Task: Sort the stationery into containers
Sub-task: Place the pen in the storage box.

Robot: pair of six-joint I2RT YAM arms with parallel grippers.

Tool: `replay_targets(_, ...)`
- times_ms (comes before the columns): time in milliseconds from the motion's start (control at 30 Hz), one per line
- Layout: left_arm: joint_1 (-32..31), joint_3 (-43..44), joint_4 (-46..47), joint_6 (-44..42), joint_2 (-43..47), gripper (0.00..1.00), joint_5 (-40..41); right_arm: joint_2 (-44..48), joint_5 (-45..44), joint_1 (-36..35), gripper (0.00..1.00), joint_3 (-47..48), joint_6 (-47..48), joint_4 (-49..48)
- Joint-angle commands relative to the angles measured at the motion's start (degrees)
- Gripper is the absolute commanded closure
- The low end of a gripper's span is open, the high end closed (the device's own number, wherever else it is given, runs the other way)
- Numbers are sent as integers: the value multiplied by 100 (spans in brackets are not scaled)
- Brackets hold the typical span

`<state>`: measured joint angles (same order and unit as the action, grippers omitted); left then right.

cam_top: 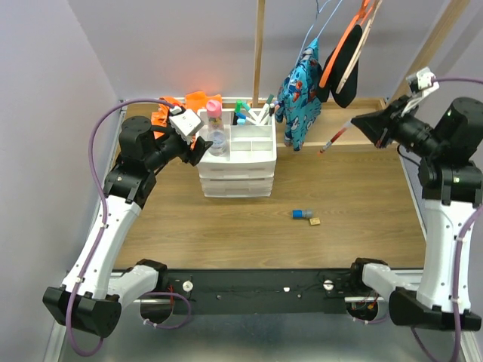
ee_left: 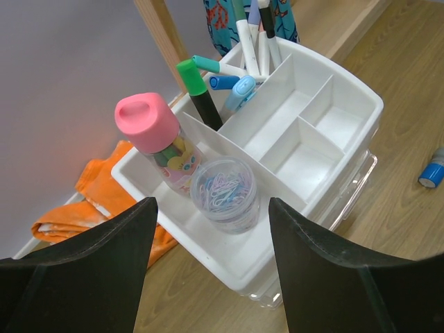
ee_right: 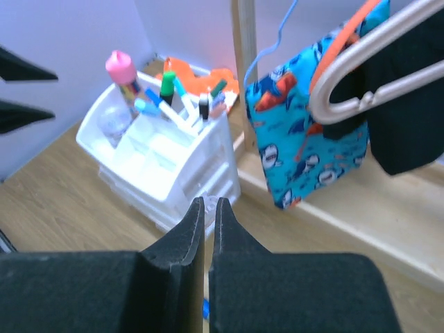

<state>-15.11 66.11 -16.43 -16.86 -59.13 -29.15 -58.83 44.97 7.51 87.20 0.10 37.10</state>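
Observation:
The white drawer unit (cam_top: 237,175) stands at the back left, and its top tray (ee_left: 326,90) holds a clear jar (ee_left: 225,194) of paper clips, a pink-capped tube (ee_left: 149,125), a green-black highlighter (ee_left: 198,94) and several thin markers (ee_left: 251,38). My left gripper (cam_top: 202,147) (ee_left: 211,202) is open at the unit's left end, just above the jar, holding nothing. My right gripper (cam_top: 355,121) (ee_right: 209,202) hovers high at the back right, shut on a thin red pen (cam_top: 336,137) that slants down toward the left. On the table lie a blue highlighter (cam_top: 302,213) and a tan block (cam_top: 315,221).
An orange cloth (ee_left: 104,201) lies behind and left of the unit. A blue patterned pouch (cam_top: 300,94) and dark items on hangers (ee_right: 388,76) dangle from a wooden frame (cam_top: 259,45) at the back. A wooden ledge (cam_top: 355,113) runs along the back right.

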Motion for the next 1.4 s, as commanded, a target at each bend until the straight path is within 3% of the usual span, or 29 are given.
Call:
replay_targets(0,-18,201,-124,-194,60,26,41,-892,14,-222,99,884,-388,-792)
replay_targets(167,0,218,-142,-273,86,26,111,-2035,-1077,-1573,99,2570,146,-319)
replay_targets(400,105,262,-177,-309,130,26,137,-3073,-2552,-3044,99,3251,473,87)
replay_targets(700,377,78,-238,-213,385,26,85,-3565,-3310,-3449,99,3286,772,-142)
replay_targets(1367,536,-159,25,-1,499,26,-12,-3926,-3363,-3748,99,2707,1203,-353)
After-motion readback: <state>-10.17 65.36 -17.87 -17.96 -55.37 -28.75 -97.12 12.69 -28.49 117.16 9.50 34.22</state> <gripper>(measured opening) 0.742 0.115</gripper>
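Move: Ahead and to the left of the right hand, which holds the pen, is the storage box's back-right pen compartment: about 15 cm ahead, 19 cm left and 17 cm below. The pink-capped bottle stands in the box, 12 cm ahead, 33 cm left and 14 cm down. The blue cloth pouch hangs some 21 cm ahead and 11 cm left, slightly lower. From the left hand the compartment is 11 cm ahead, 15 cm right and 8 cm below. Swinging the still-gripped pen towards the box's pen compartment, the right hand first goes forward and up about 6 cm, then sweeps left, and finally eases forward while sinking some 8 cm, ending roughly 17 cm left and 14 cm forward of its start. The wrist rolls about 15 degrees, left side down. The open, empty left hand backs off about 3 cm leftward from the box. ##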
